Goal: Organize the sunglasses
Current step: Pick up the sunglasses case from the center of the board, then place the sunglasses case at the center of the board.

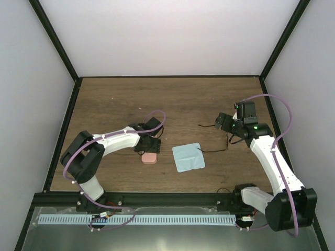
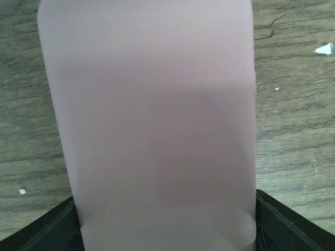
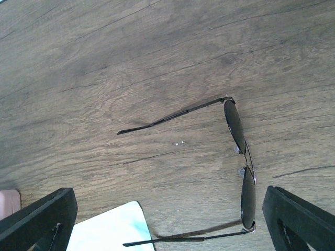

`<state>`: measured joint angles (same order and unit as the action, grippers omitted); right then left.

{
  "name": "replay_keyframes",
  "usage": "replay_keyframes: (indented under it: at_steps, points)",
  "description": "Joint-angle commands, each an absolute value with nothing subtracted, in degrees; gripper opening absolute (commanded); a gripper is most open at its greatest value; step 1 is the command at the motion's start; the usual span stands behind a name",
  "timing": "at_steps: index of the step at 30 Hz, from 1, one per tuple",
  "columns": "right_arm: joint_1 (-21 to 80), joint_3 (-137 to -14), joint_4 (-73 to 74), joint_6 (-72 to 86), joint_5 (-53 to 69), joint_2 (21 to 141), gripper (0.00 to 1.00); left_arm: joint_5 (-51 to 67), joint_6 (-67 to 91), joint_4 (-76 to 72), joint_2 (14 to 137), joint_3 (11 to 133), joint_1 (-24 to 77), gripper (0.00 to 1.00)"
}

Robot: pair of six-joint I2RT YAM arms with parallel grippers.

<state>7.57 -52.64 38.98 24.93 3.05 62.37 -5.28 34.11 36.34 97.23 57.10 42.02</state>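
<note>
The sunglasses (image 3: 234, 124) lie on the wooden table with both thin black temple arms unfolded, lenses standing on edge; one temple tip rests at the cloth's corner. In the top view they (image 1: 209, 125) lie just left of my right gripper (image 1: 226, 123). That gripper (image 3: 167, 232) hovers above them, open and holding nothing, its fingers (image 3: 36, 219) wide apart. My left gripper (image 1: 148, 148) is down over the salmon-pink case (image 1: 149, 158). In the left wrist view the case (image 2: 152, 120) fills the space between the jaws, and both fingers (image 2: 285, 222) press against its sides.
A light blue square cloth (image 1: 188, 157) lies flat between the case and the sunglasses, its corner showing in the right wrist view (image 3: 110, 230). A sliver of the pink case (image 3: 8, 201) shows there too. Black frame posts and white walls edge the table (image 1: 172, 99).
</note>
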Motion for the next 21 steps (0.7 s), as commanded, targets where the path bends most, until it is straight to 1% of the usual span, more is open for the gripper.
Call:
replay_keyframes:
  at_steps: [1, 6, 9, 12, 14, 17, 21]
  points:
    - [7.3, -52.6, 39.2, 24.8, 3.7, 63.0, 1.0, -4.8, 34.3, 36.2, 97.1, 58.7, 41.9, 0.73]
    - [7.2, -52.7, 38.5, 24.6, 6.1, 63.4, 1.0, -3.4, 34.2, 36.4, 95.3, 59.5, 41.9, 0.73]
    - [7.2, -52.9, 35.7, 23.6, 15.0, 63.4, 1.0, 1.1, 33.5, 34.0, 92.3, 59.1, 41.2, 0.73]
    - [7.2, -53.0, 31.1, 25.3, 30.6, 64.4, 1.0, 8.7, 33.1, 30.1, 89.3, 58.6, 40.0, 0.72]
    - [7.3, -53.3, 28.4, 27.5, 37.2, 66.0, 1.0, 14.3, 33.3, 27.5, 88.0, 58.3, 38.8, 0.72]
    - [7.3, -53.8, 26.1, 29.3, 43.0, 68.1, 1.0, 21.2, 34.0, 22.7, 85.6, 57.4, 37.7, 0.73]
    - [7.4, -54.0, 22.6, 31.4, 49.3, 70.5, 1.0, 33.3, 37.7, 11.7, 81.9, 53.8, 36.1, 0.73]
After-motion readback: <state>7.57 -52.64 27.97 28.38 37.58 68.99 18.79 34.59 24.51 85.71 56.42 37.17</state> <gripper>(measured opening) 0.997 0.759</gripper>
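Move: The sunglasses case already sits between the left hand's fingers, its middle under a centimetre or two ahead and about level with them. The cloth lies some 18 cm to this hand's right and 4 cm back, the sunglasses about 30 cm right and 4 cm ahead. From the right hand the case is roughly 34 cm left, 4 cm back and 16 cm below; the sunglasses lie about 4 cm left, almost beneath, and the cloth 16 cm left and 9 cm back. Still pinching the case by its two long sides, the left hand lingers, then lifts it about 9 cm off the board while carrying it some 6 cm right, rolling about 30 degrees so the fingers swing to point down and right. The open, empty right hand sweeps roughly 10 cm left and slightly up towards the case, its fingers swinging leftward to face the left hand's. ##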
